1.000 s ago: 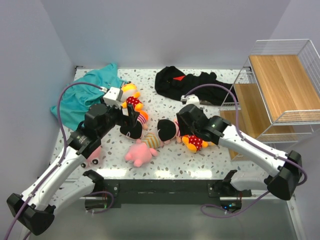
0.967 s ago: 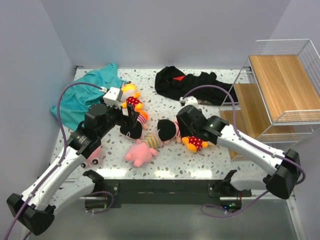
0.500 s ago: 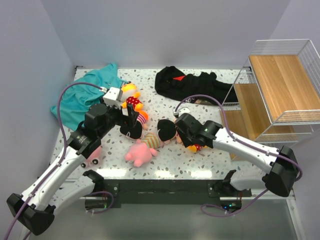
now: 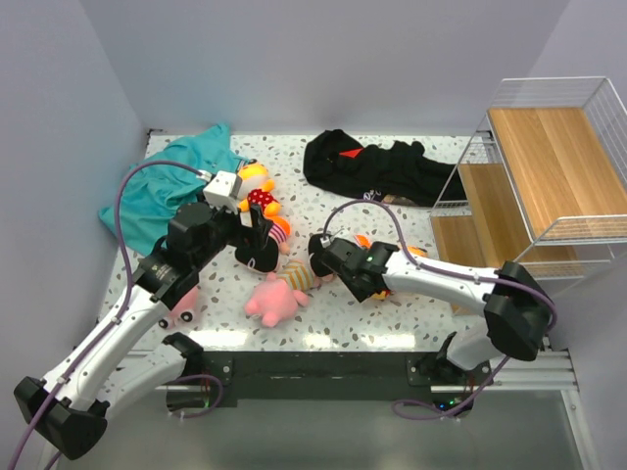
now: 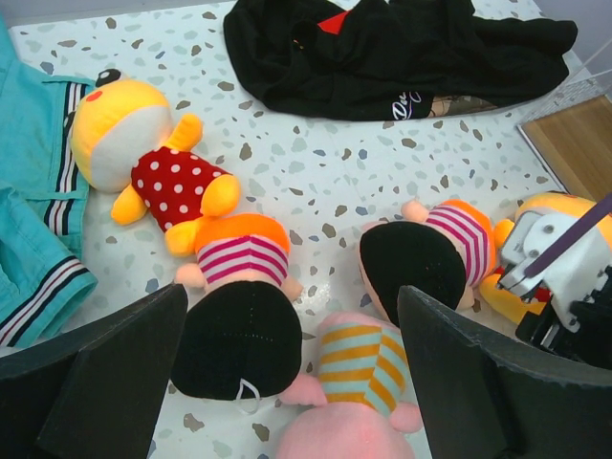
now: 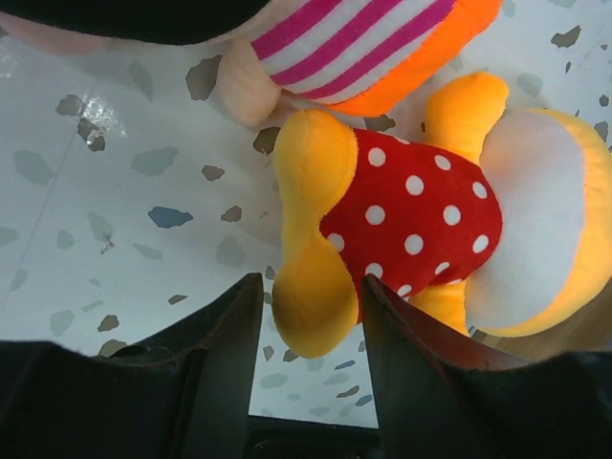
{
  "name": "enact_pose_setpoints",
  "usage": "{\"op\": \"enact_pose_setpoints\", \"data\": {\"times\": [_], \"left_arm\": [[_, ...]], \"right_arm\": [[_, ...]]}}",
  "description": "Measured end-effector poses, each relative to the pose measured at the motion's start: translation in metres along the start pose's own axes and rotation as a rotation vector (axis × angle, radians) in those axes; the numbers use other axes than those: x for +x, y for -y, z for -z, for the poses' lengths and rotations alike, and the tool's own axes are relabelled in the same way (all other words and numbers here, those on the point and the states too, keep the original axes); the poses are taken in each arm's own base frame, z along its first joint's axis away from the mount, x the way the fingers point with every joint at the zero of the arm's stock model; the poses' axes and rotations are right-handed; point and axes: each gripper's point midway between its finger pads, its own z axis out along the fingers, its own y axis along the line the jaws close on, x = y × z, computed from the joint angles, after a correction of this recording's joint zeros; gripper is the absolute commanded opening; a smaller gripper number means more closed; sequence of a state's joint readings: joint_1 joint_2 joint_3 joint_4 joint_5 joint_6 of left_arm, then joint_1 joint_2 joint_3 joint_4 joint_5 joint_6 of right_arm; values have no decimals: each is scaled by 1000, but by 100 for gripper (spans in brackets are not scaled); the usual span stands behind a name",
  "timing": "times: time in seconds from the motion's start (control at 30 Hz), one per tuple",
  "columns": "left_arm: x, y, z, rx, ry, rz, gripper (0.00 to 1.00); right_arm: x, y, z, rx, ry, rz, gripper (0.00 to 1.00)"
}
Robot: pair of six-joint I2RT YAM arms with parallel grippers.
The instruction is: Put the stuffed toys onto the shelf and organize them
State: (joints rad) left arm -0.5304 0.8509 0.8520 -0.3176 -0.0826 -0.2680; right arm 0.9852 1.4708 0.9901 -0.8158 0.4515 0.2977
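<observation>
Several stuffed toys lie mid-table. My left gripper (image 4: 257, 231) is open wide and empty above a black-haired doll (image 5: 239, 316) and a pink pig in a striped top (image 5: 359, 382). A yellow bear (image 5: 163, 172) lies beyond them, and a second doll (image 5: 421, 263) lies to the right. My right gripper (image 6: 311, 296) is open, its jaws on either side of the leg of a second bear (image 6: 421, 215) in a red dotted top. That bear is mostly hidden under the arm in the top view. The shelf (image 4: 549, 166) stands at the far right with no toys on it.
A teal shirt (image 4: 171, 186) lies at the back left. A black garment (image 4: 372, 166) lies at the back centre. Another pink pig (image 4: 186, 304) is partly under my left arm. Grey walls close the left and back sides.
My right arm has swung left and down over the bear, and its jaws now straddle the bear's leg. The left arm has not moved.
</observation>
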Motion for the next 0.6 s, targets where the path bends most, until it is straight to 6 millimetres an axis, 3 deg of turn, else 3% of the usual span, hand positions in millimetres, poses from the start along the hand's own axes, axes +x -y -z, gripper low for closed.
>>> {"op": "enact_pose_setpoints", "data": {"times": [0.07, 0.1, 0.2, 0.3, 0.6], "left_arm": [[0, 0, 0, 0, 0, 0, 97], [0, 0, 0, 1, 0, 0, 97], [0, 0, 0, 3, 0, 0, 96], [0, 1, 0, 8, -1, 0, 96], [1, 3, 0, 19, -4, 0, 96]], "right_arm": [[4, -2, -5, 29, -32, 26, 41], [6, -2, -6, 49, -45, 39, 31], [7, 3, -8, 124, -67, 64, 13], [1, 14, -4, 216, -67, 62, 2], [-17, 53, 14, 486, -56, 56, 0]]}}
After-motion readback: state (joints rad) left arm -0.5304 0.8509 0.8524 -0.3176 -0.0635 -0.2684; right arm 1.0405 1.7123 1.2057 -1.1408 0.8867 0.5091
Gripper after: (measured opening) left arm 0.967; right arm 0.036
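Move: The yellow toy in the red dotted shirt lies with a foot already between the right hand's half-open fingers; its middle is about 3 cm ahead, 5 cm to the right and 2 cm below. The black-haired striped toy is some 8 cm ahead and 8 cm to the left, and the pink toy about 22 cm to the left, straight across. From the left hand, the yellow toy lies roughly 33 cm to the right, 4 cm back and 20 cm lower. Sinking barely 1 cm more, the right hand closes its half-open fingers almost shut, pinching the yellow toy's near foot. Then it draws up, forward and to the right towards the shelf, ending about 3 cm off each way, while the wrist leans some 25 degrees so the fingertips swing outward to the right and forward. ##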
